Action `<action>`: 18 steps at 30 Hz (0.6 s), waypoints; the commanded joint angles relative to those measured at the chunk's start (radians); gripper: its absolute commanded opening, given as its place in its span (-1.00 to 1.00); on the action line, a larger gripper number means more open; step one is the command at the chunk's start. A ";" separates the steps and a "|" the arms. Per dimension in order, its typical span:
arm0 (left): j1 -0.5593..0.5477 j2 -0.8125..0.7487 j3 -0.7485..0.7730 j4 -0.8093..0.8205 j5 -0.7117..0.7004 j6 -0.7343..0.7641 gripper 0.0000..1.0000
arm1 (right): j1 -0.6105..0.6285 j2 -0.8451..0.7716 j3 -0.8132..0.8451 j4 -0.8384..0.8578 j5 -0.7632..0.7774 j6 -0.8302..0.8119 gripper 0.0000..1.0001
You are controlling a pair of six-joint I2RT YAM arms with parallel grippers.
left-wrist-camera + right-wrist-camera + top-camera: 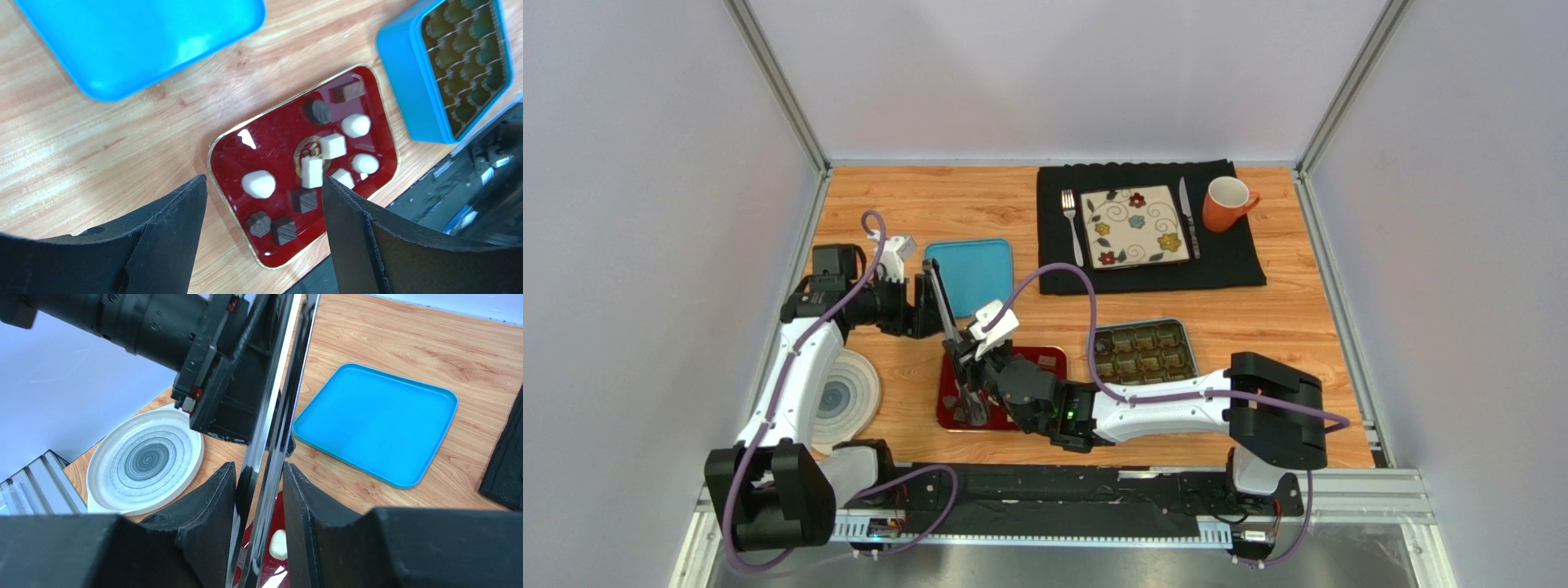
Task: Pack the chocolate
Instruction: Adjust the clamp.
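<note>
The chocolate lies on a red gold-rimmed tray (270,147), white pieces (258,184) and dark pieces (305,200) mixed. A blue tin (454,67) with empty moulded pockets stands right of the tray (1044,361). My right gripper (259,468) is shut on a pair of metal tongs (276,416), which point down over the tray's left part (965,398). My left gripper (264,184) hangs open above the tray's back-left corner, nothing between its fingers. Its body (153,324) looms just behind the tongs.
The tin's blue lid (968,276) lies flat behind the tray. A grey spiral plate (844,395) sits at the left. At the back, a black placemat (1234,263) carries a flowered square plate (1135,224), a fork, a knife and an orange mug (1227,202).
</note>
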 commanded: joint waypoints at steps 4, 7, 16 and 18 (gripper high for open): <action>-0.002 -0.082 0.107 -0.026 0.173 -0.074 0.55 | 0.002 -0.014 0.047 0.093 -0.026 -0.013 -0.28; -0.006 -0.106 0.114 -0.052 0.249 -0.076 0.56 | -0.003 -0.002 0.065 0.096 -0.038 -0.016 -0.28; -0.022 -0.141 0.150 -0.138 0.336 -0.057 0.55 | -0.046 0.020 0.107 0.090 -0.098 0.026 -0.28; -0.026 -0.143 0.153 -0.150 0.338 -0.048 0.55 | -0.050 0.024 0.113 0.092 -0.100 0.020 -0.28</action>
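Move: The tongs (the clamp) stand roughly upright in the right fingers, at the right hand point, with their upper end sticking up in front of the open left gripper. From the left hand, the tongs' gripped middle is about 6 cm back, 4 cm to the right and some 7 cm higher. The chocolate tray lies about 11 cm right and 5 cm back of the left hand; the blue tray is 14 cm ahead and 5 cm right, both roughly 14 cm below. The left hand, fingers staying wide open, rises about 8.5 cm and draws roughly 4 cm to the right and a little back, tilting some 15 degrees, until its fingers straddle the tongs just in front of the right hand's grip and push the upper end back over that hand. The right hand keeps its hold on the tongs, first still, then easing up about 2 cm and slightly left to meet the left gripper. ##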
